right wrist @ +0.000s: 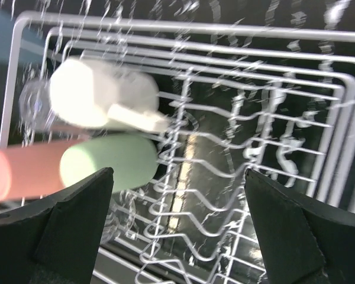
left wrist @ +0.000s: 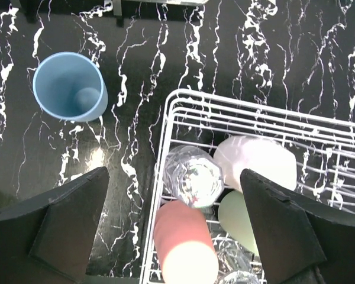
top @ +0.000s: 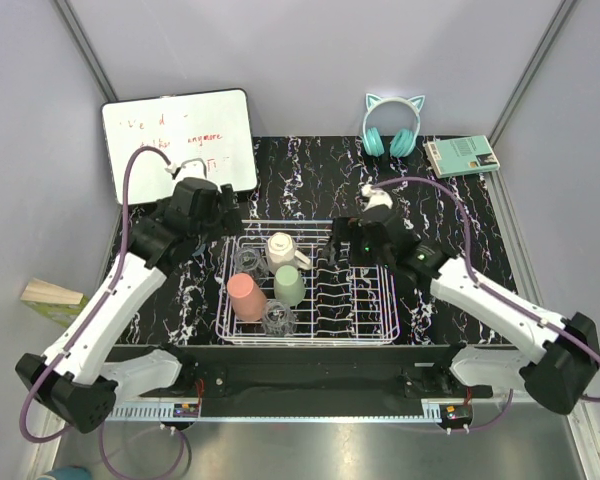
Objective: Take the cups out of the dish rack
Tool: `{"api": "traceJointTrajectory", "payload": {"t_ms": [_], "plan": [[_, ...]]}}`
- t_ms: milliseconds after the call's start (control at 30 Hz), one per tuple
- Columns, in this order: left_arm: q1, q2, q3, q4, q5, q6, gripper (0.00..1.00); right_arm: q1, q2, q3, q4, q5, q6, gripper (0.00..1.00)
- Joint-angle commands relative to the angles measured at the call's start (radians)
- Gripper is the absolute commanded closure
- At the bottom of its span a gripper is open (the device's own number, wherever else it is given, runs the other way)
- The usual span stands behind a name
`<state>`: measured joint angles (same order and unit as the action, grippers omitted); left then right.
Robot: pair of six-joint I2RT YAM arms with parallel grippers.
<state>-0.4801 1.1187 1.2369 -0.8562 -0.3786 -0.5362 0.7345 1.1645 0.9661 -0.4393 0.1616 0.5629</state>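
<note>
The white wire dish rack (top: 372, 300) sits mid-table. Its left half holds a cream handled mug (top: 282, 248), a pale green cup (top: 289, 285), a pink cup (top: 246, 297) and two clear glasses (top: 247, 262) (top: 279, 318). A blue cup (left wrist: 69, 87) stands upright on the table left of the rack (left wrist: 165, 136). My left gripper (left wrist: 174, 219) hangs open above the rack's left edge, over the pink cup (left wrist: 183, 242) and a glass (left wrist: 192, 177), holding nothing. My right gripper (right wrist: 177, 219) is open over the rack's bare tines (right wrist: 296, 136), right of the green cup (right wrist: 109, 160) and mug (right wrist: 100, 94).
A whiteboard (top: 178, 140) leans at the back left. Teal cat-ear headphones (top: 392, 125) and a green book (top: 462, 155) lie at the back right. A yellow-green book (top: 52, 298) sits off the table's left side.
</note>
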Motion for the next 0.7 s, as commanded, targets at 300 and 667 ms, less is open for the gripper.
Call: {"api": "traceJointTrajectory", "payload": {"t_ms": [300,667], "plan": [[-0.1,-0.201,-0.171,0.062,-0.114,-0.021,0.01,0.255,0.271,0.219,0.019,0.076,-0.072,0.0],[-0.109,-0.208,-0.189,0.065,-0.114,-0.021,0.01,0.321,0.353,0.286,0.008,0.088,-0.075,0.0]]}}
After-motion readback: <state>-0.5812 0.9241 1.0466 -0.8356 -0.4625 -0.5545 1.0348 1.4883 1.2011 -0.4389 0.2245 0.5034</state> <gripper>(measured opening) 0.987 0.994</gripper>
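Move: The green cup in the rack lies about 12 cm to the right hand's left, some 3 cm back and 9 cm below it. The white mug stands some 8 cm farther out than the green cup and level with it sideways; the pink cup is about 9 cm to the green cup's left and 3 cm nearer the base. From the left hand, the green cup is roughly 10 cm right, 3 cm back and 15 cm down. Swing the open right gripper about 11 cm to the left and a few centimetres back, across the rack to above the green cup, dipping some 3 cm on the way and rising a little at the end. Turn it about 15 degrees counter-clockwise and keep the fingers wide. Meanwhile ease the empty, open left hand back about 4 cm and slightly down, then let it settle. ##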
